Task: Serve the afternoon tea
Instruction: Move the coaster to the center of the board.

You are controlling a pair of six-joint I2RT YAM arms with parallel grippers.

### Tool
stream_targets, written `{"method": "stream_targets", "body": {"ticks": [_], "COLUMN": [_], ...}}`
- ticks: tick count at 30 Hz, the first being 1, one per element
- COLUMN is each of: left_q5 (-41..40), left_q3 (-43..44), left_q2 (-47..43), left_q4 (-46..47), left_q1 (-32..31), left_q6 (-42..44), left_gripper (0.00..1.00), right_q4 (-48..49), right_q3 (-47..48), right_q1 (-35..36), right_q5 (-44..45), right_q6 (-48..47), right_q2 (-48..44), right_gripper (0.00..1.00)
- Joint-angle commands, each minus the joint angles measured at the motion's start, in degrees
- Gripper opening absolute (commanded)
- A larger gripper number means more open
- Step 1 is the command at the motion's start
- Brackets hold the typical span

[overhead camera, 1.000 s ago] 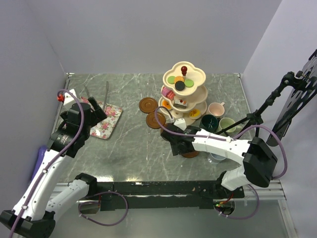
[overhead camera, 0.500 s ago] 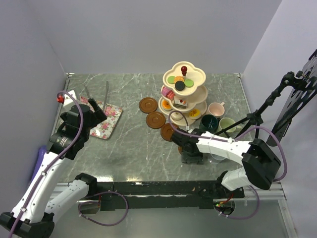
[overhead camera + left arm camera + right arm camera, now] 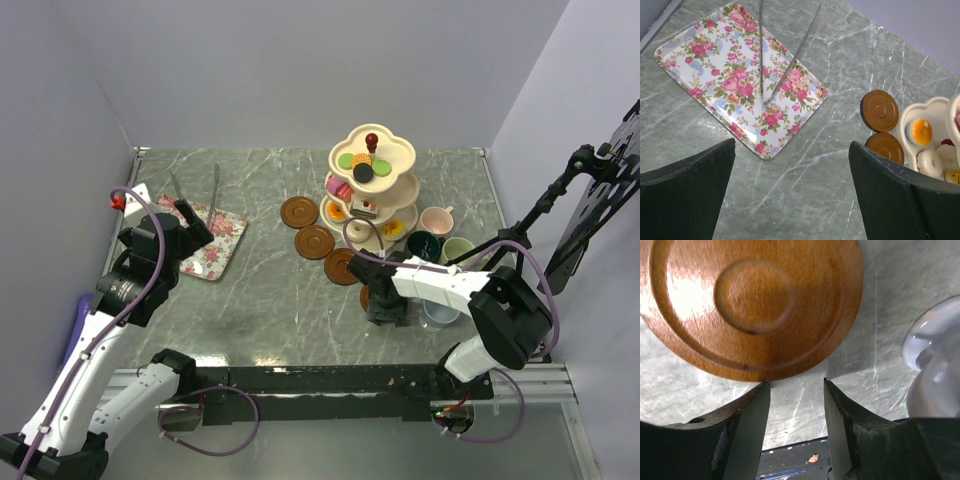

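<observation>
The cream three-tier stand (image 3: 372, 190) with its red knob holds small colourful cakes (image 3: 361, 168) at the back. Three brown saucers (image 3: 314, 241) lie in a diagonal row to its left. A fourth saucer (image 3: 750, 305) lies just beyond the tips of my right gripper (image 3: 796, 385) (image 3: 386, 308), which is open over bare table. The grey-blue mug (image 3: 935, 365) (image 3: 440, 312) stands right beside it. Pink (image 3: 437, 220), dark green (image 3: 423, 247) and light green (image 3: 459, 250) mugs stand behind. My left gripper (image 3: 790, 200) (image 3: 190, 225) hovers wide open and empty near the tray.
A floral rectangular tray (image 3: 740, 75) with thin metal tongs (image 3: 785, 55) on it lies at the left. A black stand's leg (image 3: 500, 245) reaches in by the mugs at the right. The table's near edge (image 3: 330, 375) runs close behind the right gripper.
My right gripper has swung right and nearer, from beside the saucer row to the saucer by the grey-blue mug, and its jaws have narrowed a little. The left arm has hardly moved.
</observation>
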Motion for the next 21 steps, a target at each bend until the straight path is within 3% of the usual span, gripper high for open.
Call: {"method": "stream_targets", "body": {"ticks": [1, 21], "left_q5": [-1.8, -3.1], "left_q3": [1.8, 2.7], "left_q2": [-0.4, -1.1], "left_q4": [0.6, -0.7], "left_q1": [-0.2, -0.2], "left_q6": [0.7, 0.1], "left_gripper": [1.0, 1.0], "right_q4": [4.3, 8.7], "right_q3": [-0.1, 5.7], "right_q1": [-2.2, -6.4], "right_q5": [3.3, 10.7], "right_q6": [-0.4, -4.9], "right_q2": [2.4, 9.6], "right_gripper": [0.53, 0.53]}}
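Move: The coaster to be moved lies right in front of the right hand, its middle about 5 cm ahead and roughly 1 cm to the left, at the fingertips' own level. From this hand, the nearest placed coaster is some 13 cm ahead and 12 cm left, the blue mug about 11 cm right and 1 cm ahead, and the black leg tip about 7 cm ahead and 4 cm right. From the left hand, that coaster lies about 48 cm right, 6 cm back and 26 cm below. With its fingers pointing down and staying about half open, the right hand keeps its left fingertip against the near rim of the coaster and pushes it along the table, forward by about 6 cm and gathering speed, with only a slight drift to the left, towards the placed coasters. It stays low at the same height all the way, while the wrist tilts by some 5 to 10 degrees so that the fingertips swing forward; the fingers never close on the coaster. ##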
